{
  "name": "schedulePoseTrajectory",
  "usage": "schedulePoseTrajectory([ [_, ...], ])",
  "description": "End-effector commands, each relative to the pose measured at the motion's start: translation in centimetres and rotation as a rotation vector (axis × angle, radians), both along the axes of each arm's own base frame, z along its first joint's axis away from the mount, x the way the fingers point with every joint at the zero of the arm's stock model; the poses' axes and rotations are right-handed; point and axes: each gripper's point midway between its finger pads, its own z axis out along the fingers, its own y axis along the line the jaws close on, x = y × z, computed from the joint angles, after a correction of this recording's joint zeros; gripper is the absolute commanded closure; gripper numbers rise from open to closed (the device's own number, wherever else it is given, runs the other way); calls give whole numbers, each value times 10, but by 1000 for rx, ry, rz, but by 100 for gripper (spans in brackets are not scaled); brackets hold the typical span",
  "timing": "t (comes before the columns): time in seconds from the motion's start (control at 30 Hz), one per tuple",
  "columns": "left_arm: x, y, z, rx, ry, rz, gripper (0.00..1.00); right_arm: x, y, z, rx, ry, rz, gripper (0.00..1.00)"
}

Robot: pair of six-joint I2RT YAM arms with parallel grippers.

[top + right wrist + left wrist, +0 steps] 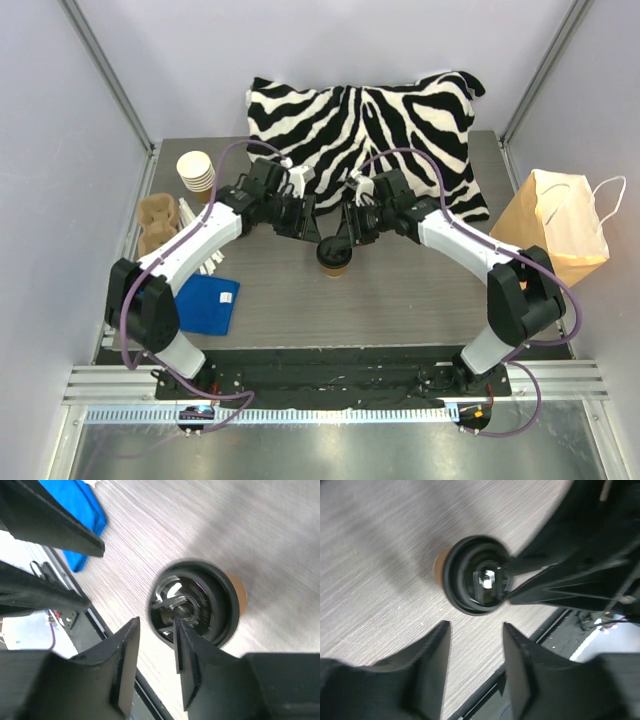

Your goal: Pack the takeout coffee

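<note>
The takeout coffee (pixel 335 258), a small brown paper cup with a round black lid, stands upright mid-table. It also shows in the left wrist view as the coffee (pixel 477 575) and in the right wrist view as the coffee (pixel 200 602). My left gripper (pixel 316 238) hovers just left of it, and my left gripper (pixel 476 627) is open with only table between its fingers. My right gripper (pixel 347 243) is above the cup. The right gripper (pixel 155 625) is open, with one finger (pixel 187 645) over the lid's rim and nothing between the fingers.
A zebra-print pillow (pixel 365 125) lies at the back. A brown paper bag (pixel 555 225) stands at the right. A stack of lidless cups (pixel 196 172), a cardboard cup carrier (pixel 158 222) and a blue cloth (pixel 210 303) sit at the left.
</note>
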Motion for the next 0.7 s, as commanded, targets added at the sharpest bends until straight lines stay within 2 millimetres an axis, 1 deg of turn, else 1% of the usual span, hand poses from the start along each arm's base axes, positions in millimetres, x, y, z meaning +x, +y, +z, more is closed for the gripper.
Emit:
schedulePoseTrajectory([
  [0.0, 4, 1, 53, -94, -110, -14, 47, 7, 12, 65, 87, -161, 74, 54],
  [0.03, 5, 5, 56, -96, -118, -9, 44, 8, 12, 74, 89, -177, 78, 48],
  [0.1, 1, 10, 61, -96, -124, -16, 42, 7, 9, 82, 79, -211, 93, 42],
  [0.13, 2, 15, 62, -96, -125, -10, 39, 6, 4, 79, 51, -207, 84, 37],
  [0.17, -1, 18, 69, -106, -136, -13, 38, 6, 1, 76, 29, -215, 83, 34],
  [0.2, -2, 21, 72, -113, -141, -12, 34, 6, -4, 75, 1, -243, 85, 30],
  [0.23, -2, 25, 76, -124, -151, -17, 27, 5, -13, 62, -56, -233, 71, 25],
  [0.27, -8, 26, 87, -148, -169, -33, 18, 5, -18, 55, -95, -235, 65, 24],
  [0.3, -9, 28, 91, -153, -182, -36, 12, 1, -23, 45, -145, -239, 85, 23],
  [0.33, -11, 31, 93, -150, -202, -43, 1, 5, -33, 34, -210, -247, 51, 22],
  [0.4, -13, 38, 99, -137, -247, -39, 0, 5, -38, 25, -261, -252, 38, 22],
  [0.43, -14, 42, 93, -117, -244, -28, 0, 5, -42, 18, -282, -246, 30, 21],
  [0.5, -10, 51, 82, -68, -248, 22, 0, 4, -43, 13, -299, -238, 22, 18],
  [0.53, -12, 54, 69, -51, -225, 34, 1, 3, -42, 11, -300, -232, 24, 16],
  [0.6, -16, 55, 61, -42, -212, 28, 4, 1, -39, 8, -302, -237, 26, 16],
  [0.63, -18, 54, 58, -47, -203, 21, 6, -1, -34, 6, -296, -244, 37, 13],
  [0.67, -19, 54, 57, -55, -198, 21, 6, -3, -31, 5, -295, -240, 42, 12],
])
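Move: The lidded coffee cup stands about 5 cm to the left hand's right, 1 cm back and roughly 10 cm below it. From the left hand, the stack of black lids is about 19 cm left and 10 cm ahead; the white sticks are some 27 cm left and 7 cm ahead, both well below. From the right hand, whose fingers are just over the lid's right rim, the cup's middle is about 3 cm left, 2 cm back and 8 cm below. Both hands are clear of the lid by the end, fingers spreading wide. The left rises about 8 cm and draws off to the left, away from the cup, drifting slightly back late on. The right lifts some 5 cm off the rim, then shifts right and sinks back to its starting height beside the cup, its fingers tipping more steeply down. ##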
